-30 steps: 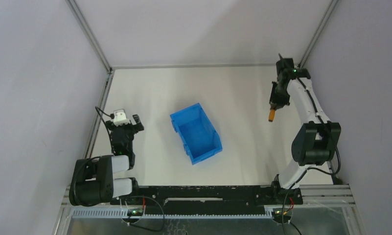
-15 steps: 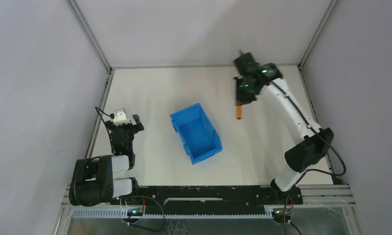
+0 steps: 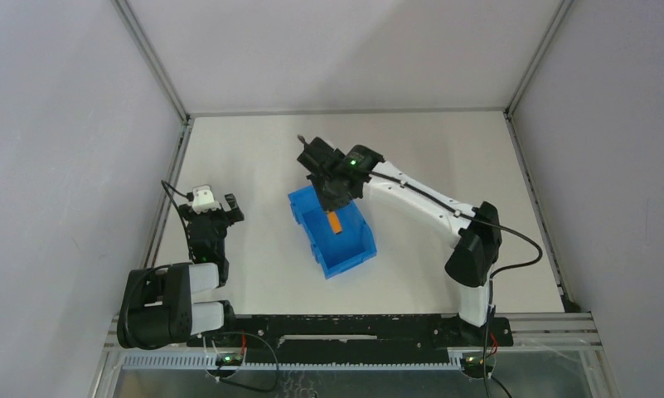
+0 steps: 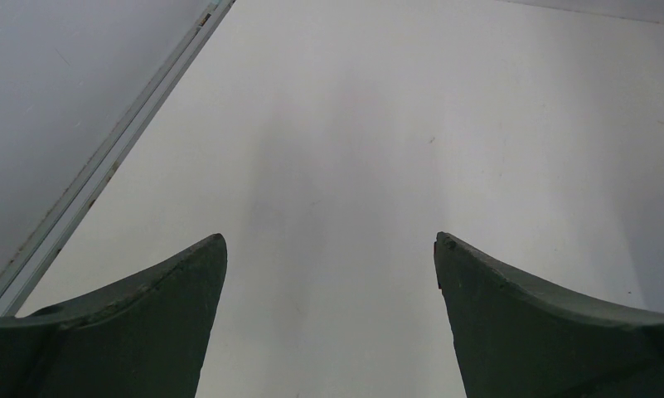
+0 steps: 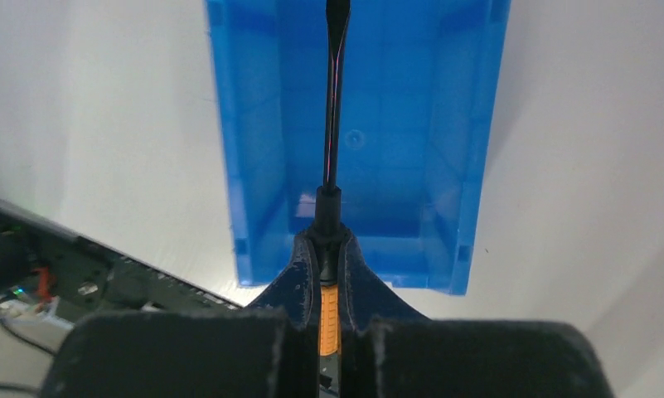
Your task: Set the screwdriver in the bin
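The blue bin (image 3: 350,259) sits mid-table, angled. My right gripper (image 3: 333,201) hovers over its far half, shut on the screwdriver (image 3: 335,222), whose orange handle shows above the bin's inside. In the right wrist view the gripper (image 5: 327,242) clamps the orange handle (image 5: 329,311), and the thin black shaft (image 5: 335,99) points out over the bin's floor (image 5: 411,124). I cannot tell how high the tool hangs above that floor. My left gripper (image 3: 215,207) rests at the table's left side, away from the bin, open and holding nothing (image 4: 328,240).
Grey walls with metal frame posts (image 3: 150,58) close in the table on three sides. A metal rail (image 4: 104,166) runs along the left edge beside the left gripper. The black base bar (image 3: 345,325) spans the near edge.
My right arm has swung left from the far right side to above the bin, carrying the screwdriver. The left arm and the bin have not moved.
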{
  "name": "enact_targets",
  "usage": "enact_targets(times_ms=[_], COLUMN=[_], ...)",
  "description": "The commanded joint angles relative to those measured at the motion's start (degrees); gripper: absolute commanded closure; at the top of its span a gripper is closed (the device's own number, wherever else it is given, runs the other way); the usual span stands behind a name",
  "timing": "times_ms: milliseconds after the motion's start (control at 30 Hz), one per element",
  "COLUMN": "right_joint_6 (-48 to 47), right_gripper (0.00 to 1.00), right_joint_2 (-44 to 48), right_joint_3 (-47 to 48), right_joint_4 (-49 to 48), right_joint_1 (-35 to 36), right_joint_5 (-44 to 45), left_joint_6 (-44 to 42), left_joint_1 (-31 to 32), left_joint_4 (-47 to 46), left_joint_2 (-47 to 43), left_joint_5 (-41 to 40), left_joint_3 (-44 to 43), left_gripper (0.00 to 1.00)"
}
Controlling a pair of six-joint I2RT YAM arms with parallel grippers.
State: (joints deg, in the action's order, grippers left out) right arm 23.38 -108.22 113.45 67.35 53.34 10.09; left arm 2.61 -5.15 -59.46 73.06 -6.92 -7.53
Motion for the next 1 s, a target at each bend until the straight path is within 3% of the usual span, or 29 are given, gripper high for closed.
enact_targets(times_ms=[0,167,433,600,700,833,967], right_joint_6=[2.2,3.4,5.1,6.9,7.1,6.2,4.5], right_gripper=[1.0,1.0,0.98,0.73,0.63,0.55,0.54], right_joint_2=[-2.2,-7.1,-14.8,-13.7,-11.6,-7.9,-3.0], right_joint_3=[-8.9,-15.5,-17.3,-19.6,-19.3,-16.1,-11.6], right_joint_4=[-9.1,-14.2,-17.9,-18.6,-17.7,-14.3,-9.8], right_joint_1=[0.4,1.0,2.3,2.2,2.3,3.0,3.9], right_joint_5=[1.9,2.1,4.2,5.1,5.7,7.6,10.7], left_joint_6=[-0.5,-0.5,-0.5,-0.6,-0.5,-0.5,-0.5], left_joint_1=[0.2,0.1,0.2,0.2,0.1,0.2,0.2], left_joint_4=[-2.3,-2.3,-2.3,-2.3,-2.3,-2.3,-2.3], left_joint_2=[-1.0,-1.0,-1.0,-1.0,-1.0,-1.0,-1.0], left_joint_5=[-0.2,-0.2,-0.2,-0.2,-0.2,-0.2,-0.2], left_joint_3=[-2.9,-2.8,-2.9,-2.8,-2.8,-2.8,-2.9], left_gripper=[0.0,0.0,0.0,0.0,0.0,0.0,0.0])
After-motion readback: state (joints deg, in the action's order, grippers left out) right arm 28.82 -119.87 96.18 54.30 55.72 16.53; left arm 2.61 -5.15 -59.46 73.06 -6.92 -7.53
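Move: The right hand, above the bin, still holds the screwdriver at the dark collar, handle towards the robot; the screwdriver's middle is some 2 cm ahead of the hand, 1 cm left and 1 cm up. The bin's middle lies about 17 cm below that hand, roughly 2 cm ahead and level with it sideways. From the idle left hand, the bin's middle is about 30 cm to the right, 5 cm back and 6 cm lower. The right hand plunges almost straight down into the bin, about 19 cm in half a second, carrying the pinched screwdriver towards the floor in the half nearer the robot while the wrist tips some 15 degrees so the fingers point nearly straight down. Almost stopped low between the walls, it opens the fingers to a little under half and lets go of the screwdriver, then starts back up by about 3 cm with the fingers still inside the bin. ##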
